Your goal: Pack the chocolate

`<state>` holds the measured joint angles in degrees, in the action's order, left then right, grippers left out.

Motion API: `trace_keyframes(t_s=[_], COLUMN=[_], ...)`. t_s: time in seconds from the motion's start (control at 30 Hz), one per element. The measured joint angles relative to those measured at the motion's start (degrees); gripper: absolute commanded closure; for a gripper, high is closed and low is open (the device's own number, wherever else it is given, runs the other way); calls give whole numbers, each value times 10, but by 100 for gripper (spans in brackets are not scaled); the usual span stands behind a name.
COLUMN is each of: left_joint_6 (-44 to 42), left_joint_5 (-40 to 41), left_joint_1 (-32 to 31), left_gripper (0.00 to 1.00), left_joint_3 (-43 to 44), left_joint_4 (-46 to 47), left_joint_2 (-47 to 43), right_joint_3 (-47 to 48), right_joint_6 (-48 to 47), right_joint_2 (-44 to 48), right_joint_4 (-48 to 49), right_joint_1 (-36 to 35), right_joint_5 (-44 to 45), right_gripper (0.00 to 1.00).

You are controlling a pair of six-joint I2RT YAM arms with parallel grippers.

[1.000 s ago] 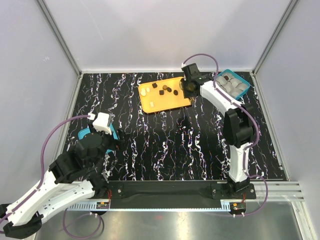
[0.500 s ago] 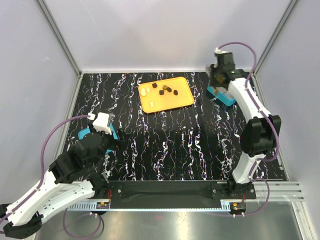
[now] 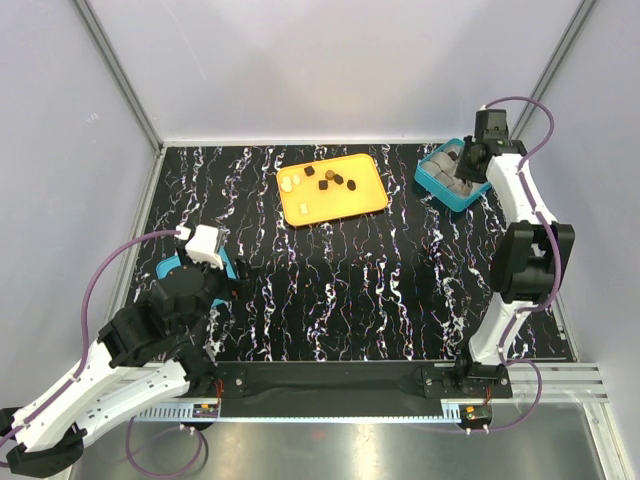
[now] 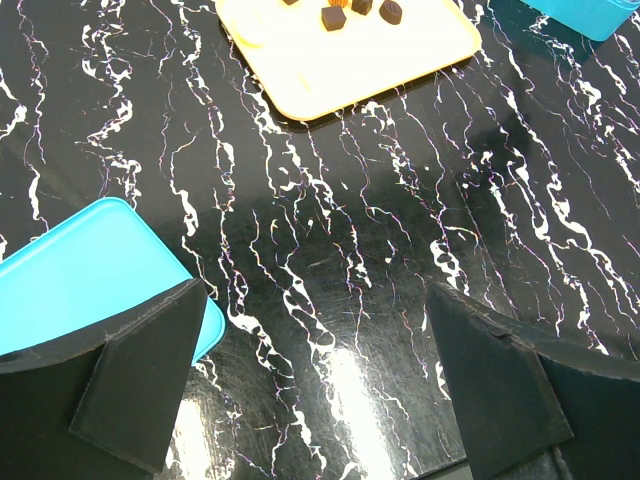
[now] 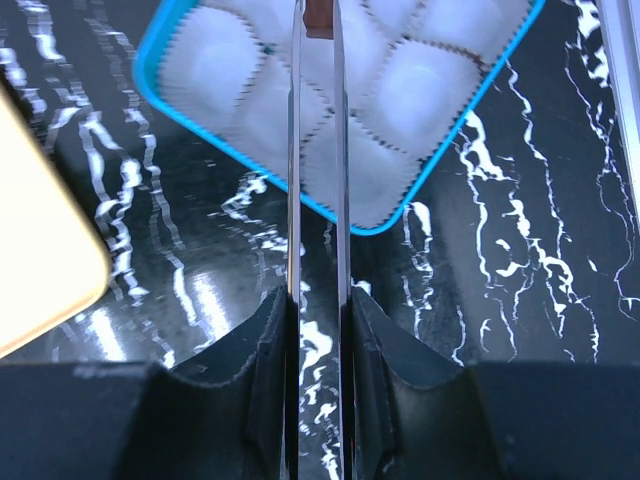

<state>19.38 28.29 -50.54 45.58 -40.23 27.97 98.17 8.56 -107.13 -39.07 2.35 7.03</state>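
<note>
Several pieces of chocolate (image 3: 338, 180), dark brown and cream, lie on the orange tray (image 3: 350, 205). In the right wrist view my right gripper (image 5: 318, 300) is shut on metal tweezers (image 5: 297, 200). Their tips pinch one brown chocolate (image 5: 318, 16) above the teal box (image 5: 150, 75) with its pale paper cups (image 5: 425, 85). The top view has that gripper (image 3: 470, 165) over the box (image 3: 440, 190) at the back right. My left gripper (image 4: 315, 295) hangs open over bare table at the near left, with nothing between its fingers.
A flat teal lid (image 4: 80, 270) lies under the left finger, also visible beside the left arm (image 3: 232, 268). The tray's near edge (image 4: 340, 95) and a corner of the box (image 4: 590, 15) show in the left wrist view. Grey walls enclose the black marbled table.
My right arm has swung from the orange tray's right end over to the teal box, carrying the tweezers. The left arm has stayed still.
</note>
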Motion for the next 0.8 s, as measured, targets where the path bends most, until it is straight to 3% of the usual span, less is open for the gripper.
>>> trace_keyframes(t_s=[0.8], left_joint_6=[0], left_joint_5=[0], left_joint_1=[0], left_gripper=[1], left_joint_3=[0], left_joint_4=[0], left_joint_2=[7], right_joint_3=[70], right_joint_6=[-8], right_joint_2=[-107], right_joint_4=[-7], right_joint_1=[24], right_joint_5=[30], right_gripper=[72])
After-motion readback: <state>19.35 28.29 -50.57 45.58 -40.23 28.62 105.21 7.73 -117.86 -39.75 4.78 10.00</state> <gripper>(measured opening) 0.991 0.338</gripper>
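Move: The right hand holds tweezers gripping a chocolate; the paper cup it goes for, in the blue box's right part, is about 9 cm ahead, 4 cm right and 15 cm below. The packed chocolate is some 12 cm ahead, straight in line; the yellow tray's middle lies 31 cm left and 2 cm ahead. From the left hand the cup is roughly 39 cm ahead and 48 cm right. The right hand lowers the tweezered chocolate about 4 cm towards the cup, easing right, then forward, grip kept. ##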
